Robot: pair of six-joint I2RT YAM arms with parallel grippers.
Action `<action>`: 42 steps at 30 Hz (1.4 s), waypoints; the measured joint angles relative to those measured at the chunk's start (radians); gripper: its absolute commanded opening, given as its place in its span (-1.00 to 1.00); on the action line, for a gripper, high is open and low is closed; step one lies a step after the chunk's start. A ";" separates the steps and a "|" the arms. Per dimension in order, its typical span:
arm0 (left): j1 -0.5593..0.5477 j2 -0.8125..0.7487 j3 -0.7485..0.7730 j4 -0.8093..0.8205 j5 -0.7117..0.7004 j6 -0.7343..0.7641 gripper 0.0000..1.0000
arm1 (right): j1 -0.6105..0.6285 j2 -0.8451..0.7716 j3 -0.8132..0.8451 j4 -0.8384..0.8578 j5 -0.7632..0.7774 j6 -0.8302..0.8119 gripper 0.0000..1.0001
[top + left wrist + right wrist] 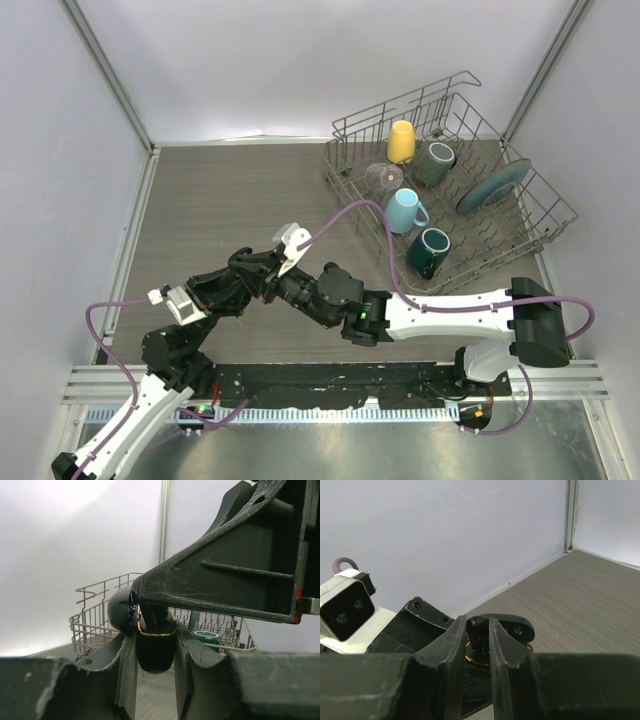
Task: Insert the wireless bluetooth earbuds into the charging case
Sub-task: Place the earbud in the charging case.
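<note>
My left gripper (pixel 155 666) is shut on the black charging case (pixel 156 652), which has a gold rim and stands upright between the jaws. Its lid (pixel 120 611) hangs open to the left. My right gripper (pixel 478 630) is shut on a black earbud (pixel 481 630) and holds it directly over the case's opening (pixel 471 656), with the open lid (pixel 514 625) just behind. In the left wrist view the earbud (pixel 154 619) reaches down to the gold rim. From above, both grippers meet mid-table, left gripper (pixel 252 277) and right gripper (pixel 280 283). The case and earbud are hidden there.
A wire dish rack (pixel 530 235) stands at the back right of the table. It holds a yellow cup (pixel 401 141), a clear glass (pixel 384 178), a light blue mug (pixel 404 210), two dark green mugs (pixel 430 250) and a teal plate (pixel 494 186). White walls enclose the table.
</note>
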 measured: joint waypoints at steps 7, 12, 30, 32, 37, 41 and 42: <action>0.000 0.000 0.000 0.002 0.000 -0.008 -1.00 | 0.015 0.000 0.000 -0.001 0.032 -0.033 -0.98; 0.000 0.000 0.000 0.000 -0.007 -0.022 -1.00 | 0.017 -0.002 -0.008 0.003 0.037 -0.044 -0.98; 0.000 -0.001 -0.002 -0.003 -0.014 -0.027 -1.00 | 0.022 -0.023 -0.024 -0.027 0.042 -0.048 -0.40; 0.000 0.000 -0.003 -0.003 -0.014 -0.027 -1.00 | 0.022 -0.023 -0.022 -0.030 0.044 -0.047 -0.33; 0.000 0.000 -0.003 -0.005 -0.027 -0.026 -1.00 | 0.024 -0.029 -0.021 -0.055 0.046 -0.045 -0.01; 0.000 0.002 -0.003 -0.004 -0.034 -0.026 -1.00 | 0.031 -0.031 -0.016 -0.062 0.048 -0.043 0.16; 0.001 0.003 -0.003 -0.004 -0.034 -0.026 -1.00 | 0.032 -0.032 -0.016 -0.064 0.049 -0.043 0.18</action>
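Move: The right hand pinches a black earbud in its fingertips. The black charging case's body lies roughly 2 cm below that hand and 1 cm ahead, level sideways, with the case's open lid about 3 cm ahead, 1 cm left and level in height. The left hand already grips the case, whose body is some 1 cm ahead of and 1 cm above its finger point, neither left nor right. Down and slightly to its right, by about 1 cm in all, the right hand slowly eases the pinched earbud into the open case, while the left keeps its hold almost still. Then the right fingers open to about twice their gap, letting go of the earbud, and begin drawing back roughly half a centimetre towards the base. ##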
